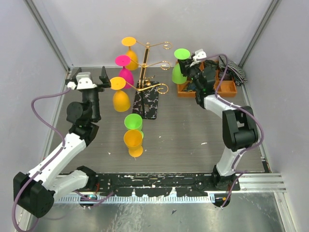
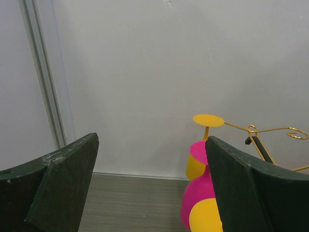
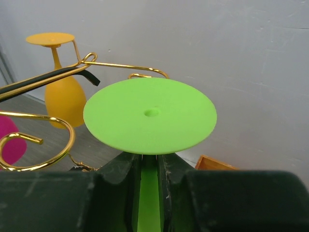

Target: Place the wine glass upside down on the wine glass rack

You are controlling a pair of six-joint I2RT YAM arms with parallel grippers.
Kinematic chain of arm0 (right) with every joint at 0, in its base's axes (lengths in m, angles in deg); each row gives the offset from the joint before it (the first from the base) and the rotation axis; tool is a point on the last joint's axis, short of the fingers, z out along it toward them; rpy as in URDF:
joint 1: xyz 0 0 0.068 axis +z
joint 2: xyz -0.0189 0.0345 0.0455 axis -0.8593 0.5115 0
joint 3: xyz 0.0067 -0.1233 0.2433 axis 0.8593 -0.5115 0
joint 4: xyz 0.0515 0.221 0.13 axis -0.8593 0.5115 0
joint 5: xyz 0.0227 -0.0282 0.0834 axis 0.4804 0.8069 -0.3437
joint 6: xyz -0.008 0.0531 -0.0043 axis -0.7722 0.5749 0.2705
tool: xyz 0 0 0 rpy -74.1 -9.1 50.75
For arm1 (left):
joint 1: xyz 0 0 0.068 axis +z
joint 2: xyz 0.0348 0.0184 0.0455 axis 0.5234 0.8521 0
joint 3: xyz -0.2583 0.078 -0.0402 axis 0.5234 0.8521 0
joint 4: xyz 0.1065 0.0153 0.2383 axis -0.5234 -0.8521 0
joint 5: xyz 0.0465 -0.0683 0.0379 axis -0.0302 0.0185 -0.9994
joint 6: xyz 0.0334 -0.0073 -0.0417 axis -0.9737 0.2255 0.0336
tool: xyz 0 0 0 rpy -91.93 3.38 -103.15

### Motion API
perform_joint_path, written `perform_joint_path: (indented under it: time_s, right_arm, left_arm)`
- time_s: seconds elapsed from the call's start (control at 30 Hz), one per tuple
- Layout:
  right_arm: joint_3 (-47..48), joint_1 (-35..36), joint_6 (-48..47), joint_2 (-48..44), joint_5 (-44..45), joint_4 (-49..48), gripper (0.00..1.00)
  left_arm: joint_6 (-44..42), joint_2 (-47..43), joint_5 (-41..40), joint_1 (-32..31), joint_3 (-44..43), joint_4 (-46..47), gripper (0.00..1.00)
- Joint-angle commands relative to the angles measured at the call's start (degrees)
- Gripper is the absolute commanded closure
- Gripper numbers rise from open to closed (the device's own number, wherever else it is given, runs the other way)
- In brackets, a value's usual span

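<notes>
The gold wine glass rack (image 1: 144,72) stands on its black speckled base (image 1: 147,104) at mid-table. Three glasses hang upside down on its left arms: a far orange one (image 1: 129,50), a pink one (image 1: 125,71) and a near orange one (image 1: 120,95). My right gripper (image 1: 189,67) is shut on the stem of a green wine glass (image 1: 180,65), held foot-up just right of the rack; in the right wrist view its green foot (image 3: 149,113) sits above my fingers (image 3: 118,179). My left gripper (image 1: 90,74) is open and empty, just left of the near orange glass (image 2: 205,217).
A green glass (image 1: 133,121) and an orange glass (image 1: 133,141) stand upright on the table in front of the rack base. An orange compartment tray (image 1: 228,89) with dark items sits at the back right. Grey walls close in the back and sides.
</notes>
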Motion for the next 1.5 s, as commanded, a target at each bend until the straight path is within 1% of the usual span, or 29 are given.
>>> perform_joint_path:
  time_s: [0.0, 0.17, 0.27, 0.4, 0.57, 0.73, 0.83, 1.17, 1.3, 1.47]
  right_arm:
    - [0.4, 0.0, -0.7, 3.4, -5.8, -16.8, 0.99]
    - [2.2, -0.1, -0.3, 5.9, -9.8, -17.6, 0.99]
    - [3.1, -0.1, 0.7, 7.5, -11.8, -20.1, 0.99]
    - [4.1, 0.0, 0.8, 8.8, -13.2, -22.3, 0.99]
    - [7.8, -0.1, 3.4, 12.7, -15.2, -23.1, 0.99]
    - [10.9, -0.1, 5.6, 16.6, -16.0, -25.0, 0.99]
    - [13.6, -0.1, 7.2, 19.1, -17.3, -25.3, 0.99]
    - [26.1, -0.1, 12.0, 28.6, -18.3, -26.9, 0.99]
    - [30.3, 0.2, 12.4, 31.2, -18.2, -24.9, 0.99]
    - [34.2, 1.2, 10.1, 33.6, -17.5, -21.6, 0.99]
  left_arm:
    - [5.7, -3.0, -1.9, -0.2, 3.5, 7.7, 0.02]
    - [7.2, -2.8, 2.7, -0.2, 7.6, 10.1, 0.02]
    - [6.9, -1.3, 1.5, -0.2, 10.2, 14.0, 0.02]
    - [5.6, 1.9, 4.0, -0.2, 10.3, 19.6, 0.02]
    - [5.8, 4.2, 7.3, -0.2, 8.9, 19.5, 0.02]
    - [6.6, 2.5, 7.6, -0.2, 10.5, 20.1, 0.02]
    - [6.8, 1.1, 9.1, -0.2, 11.2, 20.2, 0.02]
    - [5.8, 0.0, 9.3, -0.2, 12.2, 20.2, 0.02]
    - [5.8, 0.2, 9.3, -0.2, 12.3, 20.4, 0.02]
    - [5.2, 0.6, 8.2, -0.2, 12.6, 21.5, 0.02]
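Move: My right hand holds the upside-down green glass by its stem. The free rear loop on the rack's right side lies about 10 cm ahead and 8 cm left of this hand, roughly level with it. The middle right loop, also empty, is some 4 cm back and 8 cm left. The rear yellow glass hangs about 10 cm ahead, 25 cm left and 7 cm lower. From my empty left hand, that rear loop is roughly 28 cm ahead, 36 cm right and 12 cm down. I keep the green glass's stem pinched in my right hand and carry it to the rear right loop, at first left with a slight dip, then forward and left together past the middle loop, about 7 cm each way. Meanwhile I swing the wrist some 20 degrees counter-clockwise and tip the fingers up a little. My open left hand dips, then partly rises again, edging right. ##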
